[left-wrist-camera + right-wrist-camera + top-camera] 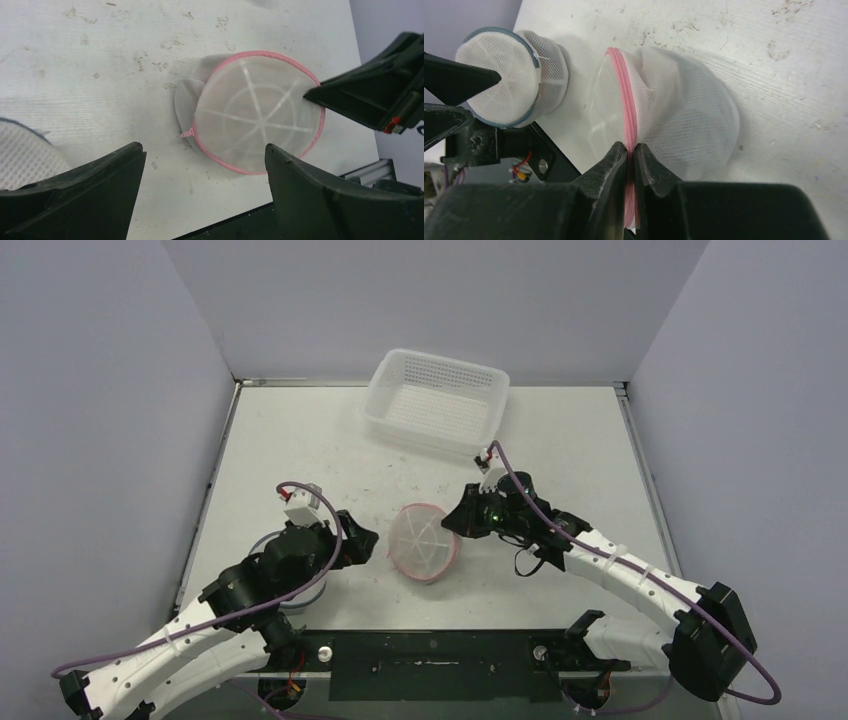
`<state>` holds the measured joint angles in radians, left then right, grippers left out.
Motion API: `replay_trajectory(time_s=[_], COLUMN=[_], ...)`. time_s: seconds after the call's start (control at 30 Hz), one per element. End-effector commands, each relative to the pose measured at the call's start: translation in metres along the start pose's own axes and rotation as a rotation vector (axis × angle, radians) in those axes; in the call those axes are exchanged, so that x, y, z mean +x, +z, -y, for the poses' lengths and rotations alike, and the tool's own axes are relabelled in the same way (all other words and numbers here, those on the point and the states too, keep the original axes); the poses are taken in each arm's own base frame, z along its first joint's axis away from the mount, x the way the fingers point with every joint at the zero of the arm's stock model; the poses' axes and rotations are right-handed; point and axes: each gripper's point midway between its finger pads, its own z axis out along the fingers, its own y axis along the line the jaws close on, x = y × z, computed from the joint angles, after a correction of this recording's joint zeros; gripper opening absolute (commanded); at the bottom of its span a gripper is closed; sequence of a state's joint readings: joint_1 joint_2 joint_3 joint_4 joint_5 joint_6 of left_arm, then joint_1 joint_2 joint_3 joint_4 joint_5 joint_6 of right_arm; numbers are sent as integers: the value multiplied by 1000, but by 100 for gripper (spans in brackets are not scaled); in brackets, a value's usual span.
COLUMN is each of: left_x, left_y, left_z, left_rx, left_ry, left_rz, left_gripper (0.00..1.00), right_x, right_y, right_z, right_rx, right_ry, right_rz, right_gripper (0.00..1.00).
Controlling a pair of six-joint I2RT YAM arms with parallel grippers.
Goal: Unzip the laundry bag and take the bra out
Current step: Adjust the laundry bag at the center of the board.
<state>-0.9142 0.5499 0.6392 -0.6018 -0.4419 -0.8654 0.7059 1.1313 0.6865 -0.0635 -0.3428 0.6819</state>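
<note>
The laundry bag (pixel 425 540) is a round white mesh pod with a pink zipper rim (pixel 621 85), lying on its side mid-table. My right gripper (pixel 631 147) is shut on the pink zipper rim at the bag's right edge, and in the left wrist view the right gripper (pixel 312 92) shows as a dark wedge on that rim. The pink zipper pull (pixel 188 133) sticks out at the bag's lower left. My left gripper (pixel 204 146) stands open just left of the bag (pixel 257 112), apart from it. The bra is hidden; the mesh shows only white ribs.
A white perforated basket (pixel 437 400) stands at the back centre. A second mesh pod with a blue-grey rim (pixel 506 77) lies under my left arm near the table's front-left edge. The black front rail (pixel 430 660) runs close below the bag.
</note>
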Motion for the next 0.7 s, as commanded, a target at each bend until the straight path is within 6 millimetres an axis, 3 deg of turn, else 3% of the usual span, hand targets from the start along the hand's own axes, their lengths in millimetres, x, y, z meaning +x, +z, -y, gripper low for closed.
replay_trajectory(time_s=[0.0,0.17,0.4,0.53,0.67], left_x=[-13,-4,11,-5,-26], left_y=[-2,10,41,54,57], left_z=[53,77,86,77,78], left_rx=[246,325,319,228,221], left_ry=[111,197,243,225,222], left_rz=[13,-51,-122,-60,-6], left_gripper=[88,89,89,89,88], right_x=[12,9,-9,-21,-23], right_y=[-17,-26,-39,-57,-79], right_z=[19,43,47,43,39], right_rx=[81,179,241,276,270], right_ry=[-186,-202,-173,-134,-57], right_rz=[-154,-180,-102,-30,92], right_gripper=[5,9,67,80,85])
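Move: My right fingers are shut on the pink zip rim of the laundry bag; its middle lies about 5 cm to their left, some 4 cm back and 6 cm below. From my left hand, open, the bag's middle is about 12 cm to the right, level fore and aft, 8 cm lower. The blue-rimmed bag lies some 18 cm left of my left hand and 4 cm back; the white basket is roughly 32 cm ahead of my right hand and 3 cm left. Gripping the rim, I draw the laundry bag to the right with my right hand, lowering and tipping the fingers down, then spread them wide partway to let go and rise a little while still moving right, about 7 cm altogether. My open left hand follows the bag some 7 cm right, yawing about 20 degrees clockwise, sinking after a slight rise and edging forward late. ##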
